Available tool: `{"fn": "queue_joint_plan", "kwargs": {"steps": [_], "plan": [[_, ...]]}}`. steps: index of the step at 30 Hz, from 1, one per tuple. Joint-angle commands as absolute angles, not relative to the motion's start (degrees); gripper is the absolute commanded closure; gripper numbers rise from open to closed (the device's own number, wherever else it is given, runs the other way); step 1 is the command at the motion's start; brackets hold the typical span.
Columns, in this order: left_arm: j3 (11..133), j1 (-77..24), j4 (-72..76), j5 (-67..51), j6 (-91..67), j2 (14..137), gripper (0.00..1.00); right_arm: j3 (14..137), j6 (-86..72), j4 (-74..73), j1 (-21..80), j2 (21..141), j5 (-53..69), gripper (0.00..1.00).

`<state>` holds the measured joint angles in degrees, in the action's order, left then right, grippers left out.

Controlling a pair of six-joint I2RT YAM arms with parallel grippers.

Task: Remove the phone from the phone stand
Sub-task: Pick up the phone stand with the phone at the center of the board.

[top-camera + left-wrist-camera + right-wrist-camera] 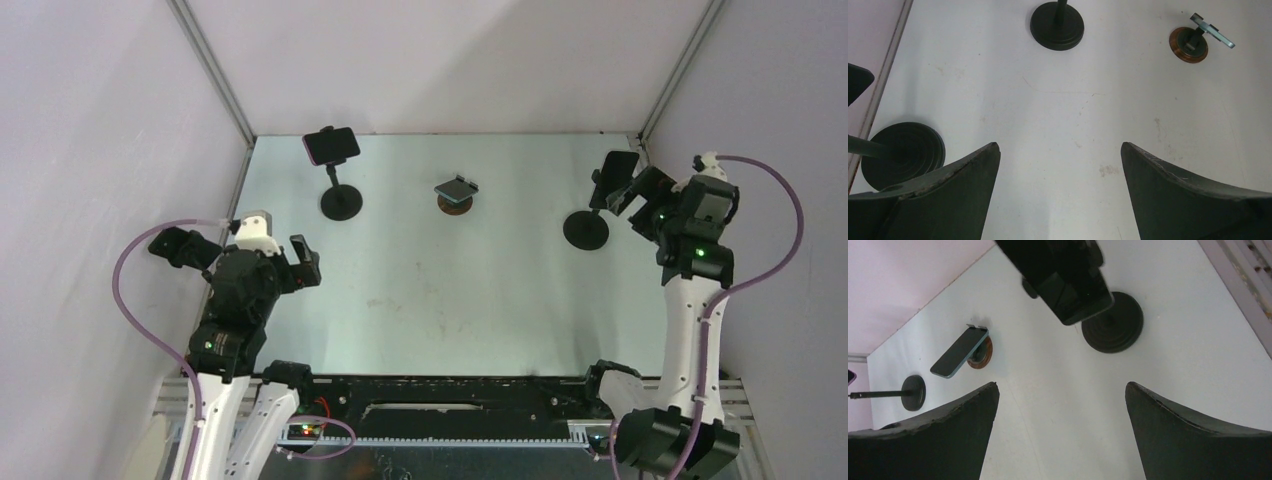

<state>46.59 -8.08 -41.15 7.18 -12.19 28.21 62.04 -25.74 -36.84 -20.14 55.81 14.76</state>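
Note:
Three phone stands show in the top view. At the right, a dark phone [618, 165] sits clamped on a black stand [585, 230]. My right gripper [632, 195] hangs open right beside it. In the right wrist view that phone [1075, 287] is above and ahead of the right gripper [1062, 385], over its round base [1113, 322], with nothing between the fingers. At the back left, a pink-edged phone [331, 145] sits on another black stand [341, 202]. My left gripper [305, 262] is open and empty over the table on the left, its jaws [1059, 145] wide apart.
A third phone [456, 187] lies tilted on a low brown stand [455, 203] at back centre. In the left wrist view a black round base [903, 155] sits close at the near left, its pole running off the frame. Walls enclose the table on the left, back and right.

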Motion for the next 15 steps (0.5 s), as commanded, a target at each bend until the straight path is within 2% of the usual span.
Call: {"fn": "queue_joint_plan", "kwargs": {"steps": [1,5,8,15], "plan": [[46.44,-7.77,-39.60,6.74,-12.75,29.31,0.02,65.02,-22.71,-27.51,-13.21,58.16,5.52,0.00],[46.20,-7.79,-39.50,6.92,-12.74,28.08,0.02,65.52,-17.45,-19.75,-6.25,60.77,-2.79,0.00],[46.21,-7.74,-39.55,6.86,-12.73,28.02,0.02,66.55,-16.25,-16.84,-5.26,62.75,-4.64,0.00],[46.14,-7.74,-39.46,6.68,-12.66,27.78,0.02,74.07,-11.03,-21.21,-5.65,70.29,-9.57,0.00]]}}
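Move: The right-hand phone stand, its phone on it, lies about 14 cm ahead of the open right hand and 2 cm to its right, its middle some 13 cm lower. The centre phone stand, short and brown-based, is roughly 24 cm ahead and 29 cm to the left of the right hand, about 22 cm lower. From the idle left hand the right-hand phone stand lies about 23 cm ahead, 58 cm to the right and 12 cm lower. Forward, about 8 cm, goes the right hand towards the right-hand phone stand, rising some 3 cm, mostly late on; on the way it bows nearly 3 cm to the left and swings back. The wrist rolls some 20 degrees, its left side dropping, while the fingers stay wide open and no touch on the stand or phone shows. ##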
